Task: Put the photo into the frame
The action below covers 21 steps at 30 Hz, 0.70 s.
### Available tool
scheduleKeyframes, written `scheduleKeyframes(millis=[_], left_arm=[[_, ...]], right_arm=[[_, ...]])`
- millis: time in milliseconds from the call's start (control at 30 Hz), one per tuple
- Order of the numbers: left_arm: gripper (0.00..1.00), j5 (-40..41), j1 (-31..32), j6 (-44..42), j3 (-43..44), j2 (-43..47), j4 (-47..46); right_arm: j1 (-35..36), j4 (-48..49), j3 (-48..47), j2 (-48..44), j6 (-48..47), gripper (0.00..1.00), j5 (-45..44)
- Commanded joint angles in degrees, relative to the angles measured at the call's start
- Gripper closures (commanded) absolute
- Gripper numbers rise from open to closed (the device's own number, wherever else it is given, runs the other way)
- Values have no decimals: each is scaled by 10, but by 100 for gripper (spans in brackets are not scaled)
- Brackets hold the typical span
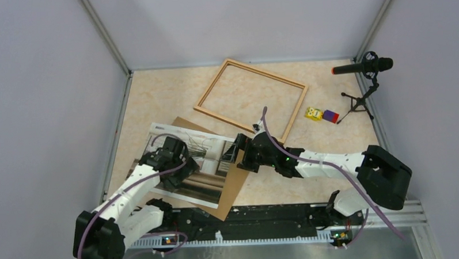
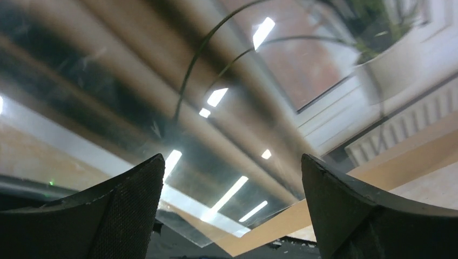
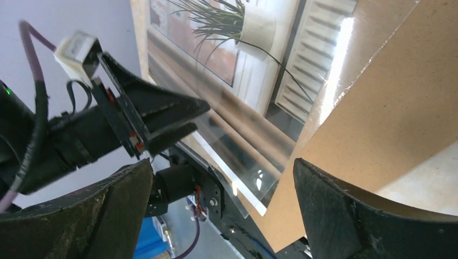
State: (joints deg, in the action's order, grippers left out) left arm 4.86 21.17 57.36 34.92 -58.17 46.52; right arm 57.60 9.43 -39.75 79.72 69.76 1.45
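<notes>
The photo [image 1: 208,150] lies flat at the near left, showing grass blades over beige and brown bands; a glossy clear sheet seems to cover it. It rests on a brown backing board [image 1: 232,184]. The light wood frame [image 1: 210,86] lies empty further back, apart from both. My left gripper [image 1: 185,165] hovers low over the photo [image 2: 243,81], open with nothing between its fingers [image 2: 129,210]. From the right, my right gripper [image 1: 238,152] stands open over the edge where the photo [image 3: 243,97] meets the board [image 3: 399,108], holding nothing. The left gripper [image 3: 162,121] shows in the right wrist view.
A microphone on a small tripod [image 1: 363,67] stands at the back right. A yellow toy [image 1: 313,114] and a red-blue block [image 1: 330,115] lie beside the frame. Walls close in the table on three sides, with the black mounting rail [image 1: 276,217] in front.
</notes>
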Motion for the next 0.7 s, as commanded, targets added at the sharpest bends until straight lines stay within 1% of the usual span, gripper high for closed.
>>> scheduleKeyframes(millis=[0,67,133,200,233,267,333,500,667], left_arm=[[2,-45,1,131,-59,90,37],[2,-36,1,142,-78,127,49],[2,-30,1,146,-83,151,60],[2,-26,1,141,-82,159,73],[1,-26,1,136,-81,158,75],[1,-25,1,125,-83,156,66],[1,-33,1,98,-96,147,21],[1,-65,1,91,-114,97,-60],[1,-96,2,88,-127,41,-125]], right_arm=[[-4,65,17,22,13,1,-22],[-21,93,29,37,8,1,0],[-39,98,28,56,-9,3,23],[-50,93,26,70,-12,3,34],[-53,108,34,75,-7,3,43],[-53,128,41,79,0,3,51],[-53,153,47,90,1,3,53],[-62,128,35,106,1,3,53],[-95,128,34,125,1,3,53]])
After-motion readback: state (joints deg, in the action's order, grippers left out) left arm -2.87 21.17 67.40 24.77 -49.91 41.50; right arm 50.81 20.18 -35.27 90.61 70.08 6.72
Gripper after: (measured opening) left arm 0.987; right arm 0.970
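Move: The photo lies flat, its middle about 16 cm to the right hand's left, 3 cm ahead and 11 cm below; its right edge is almost beneath the open fingers. The backing board under it is centred about 11 cm left and 2 cm ahead of that hand, and the empty frame about 27 cm ahead and 8 cm right, both 11 cm below. From the left hand, the photo's middle is some 4 cm ahead, 2 cm left and 4 cm below. The right hand sinks about 6.5 cm while easing nearly 3 cm forward, its wide-open fingers still slanting down to the left, until they are close over the bare strip of backing board along the photo's right edge; contact can't be seen. Low over the photo, the left hand draws back about 4 cm, pauses, then slips some 2 cm to its right and slightly forward, ending 2 cm lower with the wrist tilted about 10 degrees and its fingers still open. ##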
